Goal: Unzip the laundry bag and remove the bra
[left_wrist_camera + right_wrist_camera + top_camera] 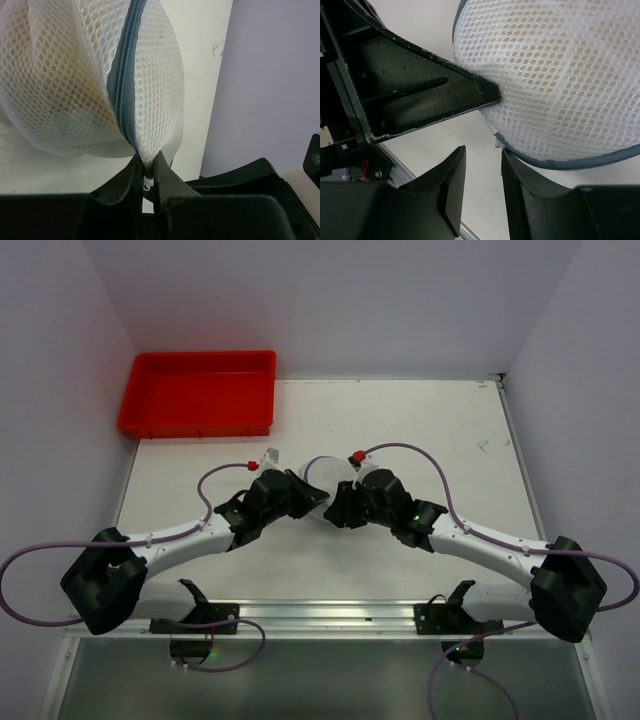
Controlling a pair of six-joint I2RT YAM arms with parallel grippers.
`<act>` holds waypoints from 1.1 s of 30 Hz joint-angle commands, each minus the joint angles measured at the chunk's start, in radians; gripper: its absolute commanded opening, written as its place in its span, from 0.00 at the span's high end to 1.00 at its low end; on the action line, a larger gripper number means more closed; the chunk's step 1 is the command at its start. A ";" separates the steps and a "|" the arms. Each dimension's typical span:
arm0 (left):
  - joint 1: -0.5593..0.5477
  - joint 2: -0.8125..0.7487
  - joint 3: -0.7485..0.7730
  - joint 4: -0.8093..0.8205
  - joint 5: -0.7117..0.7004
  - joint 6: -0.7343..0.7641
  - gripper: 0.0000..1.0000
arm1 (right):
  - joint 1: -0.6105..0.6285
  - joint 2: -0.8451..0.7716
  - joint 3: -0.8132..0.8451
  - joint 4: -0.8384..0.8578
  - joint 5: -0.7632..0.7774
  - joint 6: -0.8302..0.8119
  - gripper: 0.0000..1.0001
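The laundry bag (326,474), a round white mesh pouch with a grey-blue zipper band (125,75), sits mid-table between both grippers. My left gripper (146,162) is shut on the bag's mesh edge (150,150) beside the zipper, and the bag (70,85) bulges above it. My right gripper (483,152) is open with only bare table between its fingers. Its right finger (530,190) sits just under the bag's zipper rim (560,162), beside a small white tab (498,143). The bra is hidden; only a beige tint shows through the mesh (555,75).
A red plastic tray (198,392) stands at the back left corner. Pale walls close in the table (450,430) on the left, back and right. The left gripper's finger (435,95) presses against the bag near my right gripper.
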 commanded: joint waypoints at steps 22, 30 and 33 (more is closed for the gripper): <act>-0.012 -0.057 0.059 -0.035 0.035 -0.092 1.00 | 0.007 0.021 -0.066 0.242 0.197 0.026 0.71; -0.014 -0.071 0.058 -0.036 0.034 -0.103 1.00 | 0.007 0.025 -0.090 0.280 0.231 0.026 0.84; -0.014 -0.076 0.058 -0.036 0.031 -0.104 1.00 | 0.007 0.022 -0.107 0.307 0.236 0.022 0.87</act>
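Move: The zipper pull hangs at the near edge of the laundry bag, about 3 cm ahead of the right hand, neither left nor right of it and some 1 cm lower. From the left hand, which already pinches the mesh just above it, the pull is roughly 1 cm back, 1 cm to the right and 2 cm below. The bag's middle lies about 8 cm straight ahead of the right hand and 3 cm lower. The right fingers close from about a third open to nearly shut on the zipper pull at the bag's near edge, as that hand eases some 2.5 cm forward, sinks slightly and turns about 10 degrees, mostly clockwise. The left keeps its pinch on the mesh beside it, first nearly still, then rising about 2 cm. ##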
